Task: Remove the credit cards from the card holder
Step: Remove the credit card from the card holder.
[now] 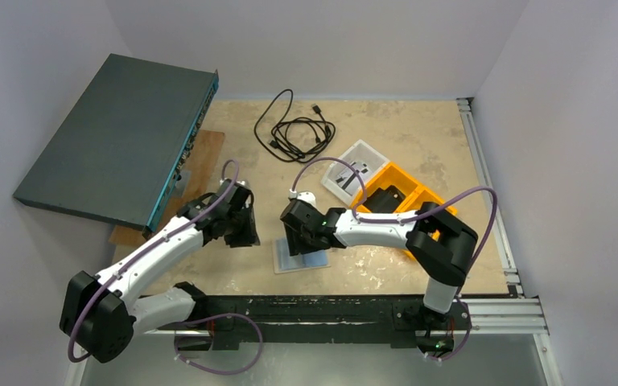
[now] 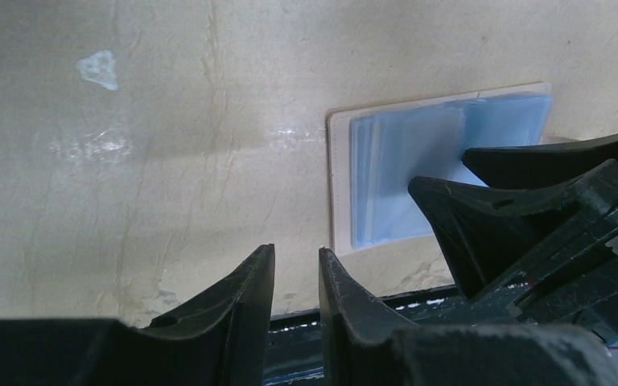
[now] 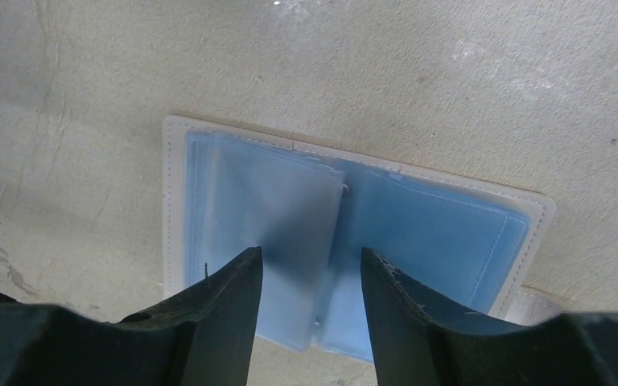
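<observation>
The card holder point(image 1: 300, 259) lies open and flat on the table, cream edge around a blue inside with clear sleeves point(image 3: 273, 209). I cannot make out any credit cards in the sleeves. My right gripper point(image 1: 302, 240) hangs just above the holder's middle fold, open, with nothing between its fingers point(image 3: 311, 253). The left wrist view shows the card holder point(image 2: 402, 161) partly covered by the right gripper's fingers point(image 2: 483, 217). My left gripper point(image 1: 241, 232) stands beside the holder's left edge, jaws a narrow gap apart point(image 2: 296, 249) and empty, over bare table.
An orange bin point(image 1: 422, 201) and a white tray point(image 1: 354, 169) sit behind the right arm. A black cable point(image 1: 294, 133) lies at the back. A dark flat box point(image 1: 121, 145) leans at the left over a wooden board point(image 1: 205, 161).
</observation>
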`<state>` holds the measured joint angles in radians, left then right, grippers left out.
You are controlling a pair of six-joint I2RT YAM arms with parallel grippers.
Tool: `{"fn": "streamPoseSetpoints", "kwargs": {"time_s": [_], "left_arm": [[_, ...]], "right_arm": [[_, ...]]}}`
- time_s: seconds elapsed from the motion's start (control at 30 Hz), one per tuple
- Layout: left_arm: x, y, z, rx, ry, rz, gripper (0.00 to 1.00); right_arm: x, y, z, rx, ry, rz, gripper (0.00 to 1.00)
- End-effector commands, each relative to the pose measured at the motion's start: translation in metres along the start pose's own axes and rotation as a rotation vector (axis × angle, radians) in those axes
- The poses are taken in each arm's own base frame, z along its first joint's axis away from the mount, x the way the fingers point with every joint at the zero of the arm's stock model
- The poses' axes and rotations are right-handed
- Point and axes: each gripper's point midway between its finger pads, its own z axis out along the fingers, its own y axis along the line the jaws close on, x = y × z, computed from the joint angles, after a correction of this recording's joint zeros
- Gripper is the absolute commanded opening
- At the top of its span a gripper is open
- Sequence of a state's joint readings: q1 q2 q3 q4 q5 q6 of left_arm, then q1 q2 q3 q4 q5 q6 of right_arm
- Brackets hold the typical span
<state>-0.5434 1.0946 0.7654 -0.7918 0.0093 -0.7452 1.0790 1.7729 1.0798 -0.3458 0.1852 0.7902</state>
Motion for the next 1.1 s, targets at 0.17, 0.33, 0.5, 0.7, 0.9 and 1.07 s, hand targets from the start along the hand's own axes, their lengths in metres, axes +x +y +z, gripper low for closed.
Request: {"fn": "streamPoseSetpoints", "kwargs": {"time_s": [0.17,0.33,0.5,0.7,0.9,1.07], "left_arm": [[0.011,-0.027,0.022,0.141,0.089,-0.002,0.25],[0.016,-0.041,0.029,0.188,0.117,0.019,0.25],[0.018,-0.056,0.038,0.221,0.14,0.024,0.25],[0.022,-0.071,0.056,0.237,0.179,0.048,0.25],[0.027,-0.08,0.071,0.252,0.212,0.054,0.24],[0.033,-0.083,0.076,0.254,0.233,0.056,0.24]], "right_arm": [[-0.003,-0.01,0.002,-0.048,0.005,0.089,0.23],[-0.002,-0.017,0.003,-0.111,0.019,0.139,0.12],[0.002,-0.02,0.008,-0.164,0.043,0.17,0.07],[0.011,-0.027,0.015,-0.2,0.078,0.209,0.04],[0.014,-0.032,0.017,-0.201,0.086,0.218,0.04],[0.018,-0.032,0.02,-0.208,0.097,0.223,0.03]]}}
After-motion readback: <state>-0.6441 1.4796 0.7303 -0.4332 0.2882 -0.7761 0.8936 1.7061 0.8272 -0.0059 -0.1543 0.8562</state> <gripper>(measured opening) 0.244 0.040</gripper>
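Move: The left-hand sleeve's free edge lies about 1 cm below my right hand and 1 cm to its right, at the middle of the card holder. From that hand, the white box is about 20 cm ahead and 15 cm right, and the orange tray some 10 cm ahead and 27 cm right. For my left hand, the holder's left sleeve is roughly 9 cm right, 1 cm back and 7 cm down. I close my right fingers from half open and pinch the clear sleeve's free edge, easing about 1 cm right and 1 cm down, then tilt the wrist some 20 degrees so the fingers point more leftward. My left hand comes in about 8 cm right and 6 cm down to the holder's left sleeve, tilting and turning clockwise, fingers still slightly open. ##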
